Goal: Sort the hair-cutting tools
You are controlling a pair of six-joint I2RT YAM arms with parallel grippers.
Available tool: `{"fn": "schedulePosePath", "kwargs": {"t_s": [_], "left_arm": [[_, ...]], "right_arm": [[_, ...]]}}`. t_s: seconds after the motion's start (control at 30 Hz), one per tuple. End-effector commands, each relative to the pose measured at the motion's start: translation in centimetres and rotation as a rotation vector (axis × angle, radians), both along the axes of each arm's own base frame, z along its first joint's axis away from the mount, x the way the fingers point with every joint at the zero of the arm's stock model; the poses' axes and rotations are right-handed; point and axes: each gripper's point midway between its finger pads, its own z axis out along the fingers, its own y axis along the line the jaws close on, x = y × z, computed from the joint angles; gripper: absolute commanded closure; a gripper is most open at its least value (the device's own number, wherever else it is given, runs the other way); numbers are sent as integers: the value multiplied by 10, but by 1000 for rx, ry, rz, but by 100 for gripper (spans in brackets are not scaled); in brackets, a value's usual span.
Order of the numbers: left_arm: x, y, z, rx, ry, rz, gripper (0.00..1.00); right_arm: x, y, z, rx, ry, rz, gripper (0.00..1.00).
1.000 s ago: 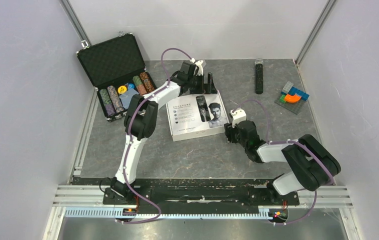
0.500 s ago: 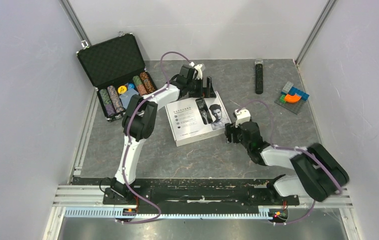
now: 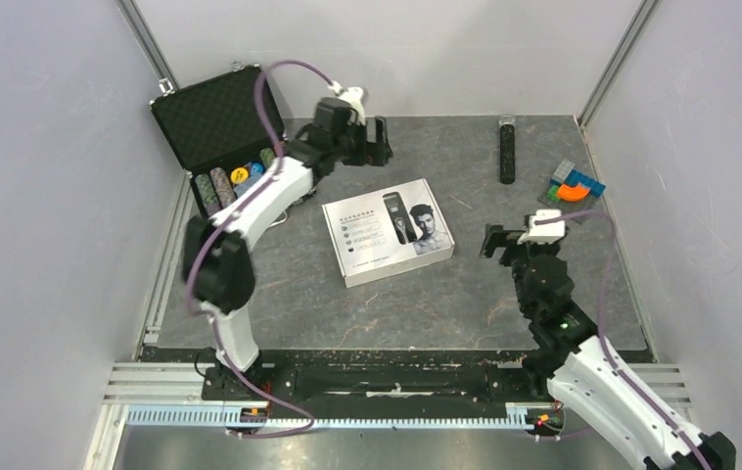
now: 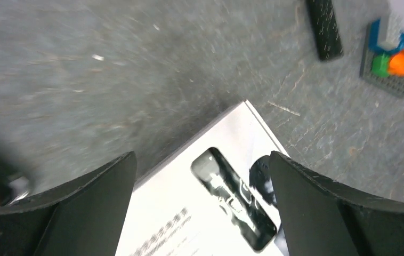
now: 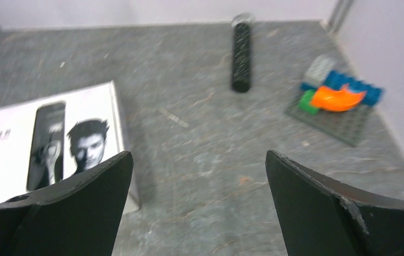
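Observation:
A white product box [image 3: 387,230] with a printed picture of a clipper and a man's face lies closed at the table's middle. It also shows in the left wrist view [image 4: 162,213] and the right wrist view [image 5: 8,149]. The real clipper and the comb attachments are out of view. My left gripper [image 3: 380,145] is open and empty, raised beyond the box's far edge; its wrist view [image 4: 202,213] looks down on the box. My right gripper [image 3: 509,240] is open and empty, right of the box, over bare table [image 5: 200,208].
A long thin black stick [image 3: 507,150] lies at the back right, also seen in the wrist views [image 4: 323,26] [image 5: 241,56]. A toy brick build [image 3: 573,189] sits at the right edge. An open black case [image 3: 220,117] with stacked chips [image 3: 240,181] stands at the back left.
My left gripper has lifted and drawn back left from the box's far edge. My right gripper has pulled away to the right from the box's right edge. The box stays put.

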Motion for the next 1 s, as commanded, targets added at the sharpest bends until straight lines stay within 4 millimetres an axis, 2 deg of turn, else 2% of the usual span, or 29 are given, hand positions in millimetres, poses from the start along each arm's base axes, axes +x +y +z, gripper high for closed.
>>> {"fn": "schedulePosePath", "kwargs": {"t_s": [0.0,0.03,0.07,0.1,0.17,0.2,0.27,0.37,0.4,0.53,0.63,0.7,0.8,0.97], "left_arm": [[-35,76,105,54,-252,206,0],[-47,91,108,66,-268,245,0],[-62,106,121,64,-303,286,0],[-76,121,117,79,-311,321,0],[-106,152,128,78,-371,401,0],[-120,166,124,90,-387,436,0],[-149,194,130,84,-446,500,0],[-185,228,123,107,-505,568,0],[-197,238,125,102,-535,590,0],[-236,274,108,86,-605,695,0],[-253,294,94,70,-642,766,0],[-260,302,98,37,-693,803,0],[-260,303,108,-6,-747,818,0],[-252,300,98,41,-696,807,0]], "right_arm": [[-19,-55,44,-82,-47,-232,2],[-24,-62,50,-86,-53,-264,2],[-29,-69,57,-89,-69,-286,2],[-34,-75,63,-94,-89,-301,2],[-43,-86,69,-100,-118,-340,2],[-47,-91,70,-101,-133,-362,2],[-53,-100,69,-99,-157,-396,2],[-60,-107,68,-79,-198,-427,2],[-60,-107,64,-78,-202,-429,2],[-57,-103,55,-91,-233,-401,2],[-58,-106,53,-93,-237,-423,2],[-58,-108,51,-98,-231,-435,2],[-58,-108,52,-91,-231,-441,2],[-59,-110,54,-88,-237,-445,2]]}}
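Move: The closed clipper box lies under and behind the left gripper: its middle is about 8 cm back, 2 cm to the right and 17 cm below. The open chip case is some 33 cm to that gripper's left and 2 cm farther out. From the right gripper the box is about 10 cm ahead, 25 cm left and 17 cm below; the microphone stands 34 cm ahead and 8 cm right, the toy bricks 23 cm ahead and 24 cm right. Clear both empty, wide-open grippers away from the closed box. Bring the left one up first, then sweep it about 30 cm left and 25 cm back while it sinks a little, swinging its fingers counter-clockwise and tipping them up from their downward slant until they face the chip case. Draw the right one some 10 cm right and a bit back, slightly higher, turning it clockwise towards the toy bricks. ##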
